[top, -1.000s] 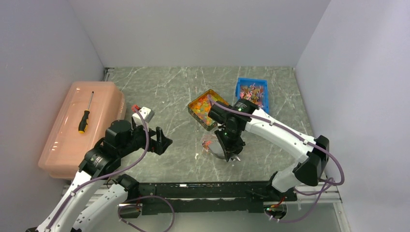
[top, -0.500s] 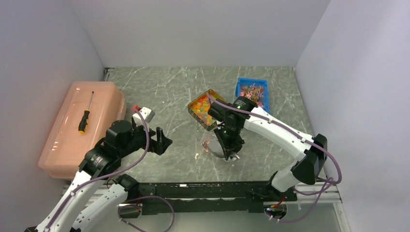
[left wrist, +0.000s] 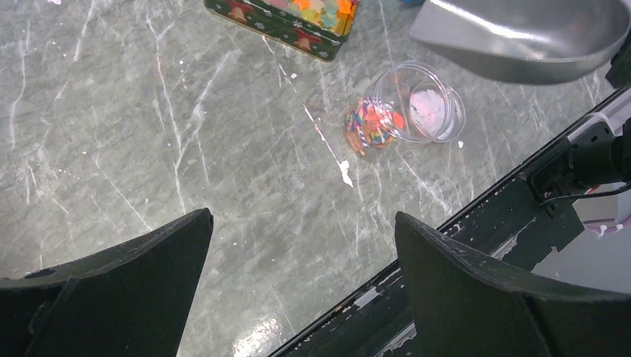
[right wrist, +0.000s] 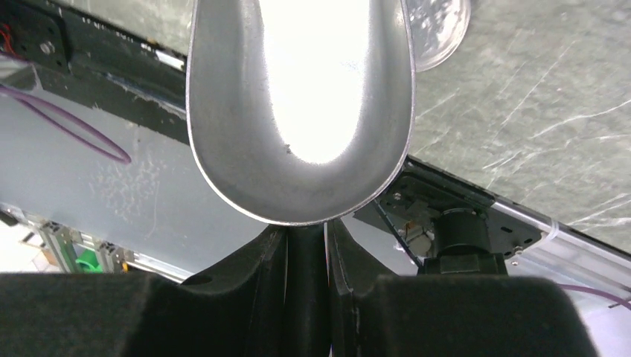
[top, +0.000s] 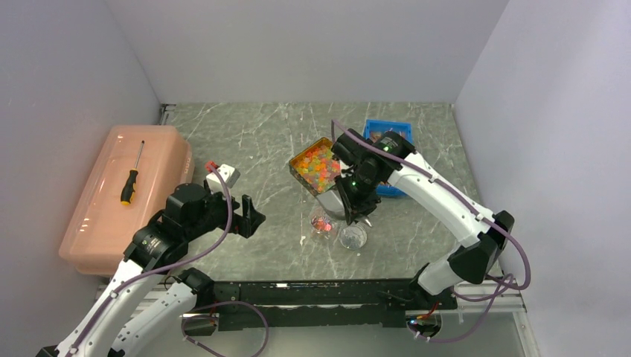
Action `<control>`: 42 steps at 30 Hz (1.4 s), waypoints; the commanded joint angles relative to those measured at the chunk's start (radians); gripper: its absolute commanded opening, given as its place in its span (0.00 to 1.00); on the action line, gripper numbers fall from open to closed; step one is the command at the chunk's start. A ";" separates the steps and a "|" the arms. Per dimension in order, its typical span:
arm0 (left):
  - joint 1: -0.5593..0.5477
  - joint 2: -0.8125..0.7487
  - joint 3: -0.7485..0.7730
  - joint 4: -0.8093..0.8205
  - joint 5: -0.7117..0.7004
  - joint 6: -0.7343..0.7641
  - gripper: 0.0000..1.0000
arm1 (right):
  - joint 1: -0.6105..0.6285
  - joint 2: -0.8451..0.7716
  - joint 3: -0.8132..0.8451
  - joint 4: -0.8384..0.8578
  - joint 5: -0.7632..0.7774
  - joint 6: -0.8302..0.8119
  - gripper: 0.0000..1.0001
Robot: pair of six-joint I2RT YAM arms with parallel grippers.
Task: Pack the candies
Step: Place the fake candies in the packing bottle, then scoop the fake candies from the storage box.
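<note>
The candies (top: 315,165) fill an open dark tin (top: 296,175) at mid table, also at the top of the left wrist view (left wrist: 316,9). A few candies lie in a small clear jar (top: 321,222) (left wrist: 387,115) in front of the tin. My right gripper (top: 351,210) (right wrist: 305,238) is shut on the handle of a metal scoop (top: 328,200) (right wrist: 298,111), which hangs empty between tin and jar. The same scoop (left wrist: 521,33) shows at the upper right of the left wrist view. My left gripper (top: 253,216) (left wrist: 301,245) stands open over bare table, left of the jar.
A clear round piece (top: 352,236) lies just right of the jar. A blue bin (top: 387,135) sits behind my right arm. A pink lidded box (top: 123,197) with a screwdriver (top: 132,175) on it stands at the left. A small white block (top: 221,175) lies beside it.
My right arm has lifted the scoop and drawn it back from over the jar towards the tin, uncovering the clear round piece. The left arm has not moved.
</note>
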 commanded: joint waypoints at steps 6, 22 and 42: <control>-0.004 0.008 0.005 0.007 -0.030 -0.001 0.99 | -0.080 0.114 0.154 -0.007 0.081 -0.089 0.00; -0.004 0.042 0.005 0.004 -0.059 -0.002 0.99 | -0.185 0.369 0.289 0.047 0.136 -0.210 0.00; -0.003 0.075 0.010 -0.003 -0.101 -0.002 0.99 | -0.254 0.611 0.419 0.059 0.125 -0.259 0.00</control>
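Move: From the right hand, which holds the empty scoop, the tin of gummy candies lies about 24 cm ahead, 9 cm to the left and some 18 cm below. The bottle is about 6 cm ahead, 7 cm left and 15 cm below, its lid 2 cm ahead, 2 cm right and 21 cm down. The blue bin stands roughly 29 cm ahead, 14 cm right and 17 cm lower. From the left hand the tin is about 21 cm ahead, 19 cm right and 19 cm below. The right hand keeps its closed grip on the scoop's handle and carries the scoop away from the bottle and lid, about 16 cm forward towards the tin; after a slight lift it slopes down by some 9 cm, with the wrist tilting about 10 degrees until the fingers point straight down. It finishes short of the gap between tin and blue bin with the scoop's bowl reaching left over the tin's near right part, while the open, empty left hand sinks about 2 cm. ##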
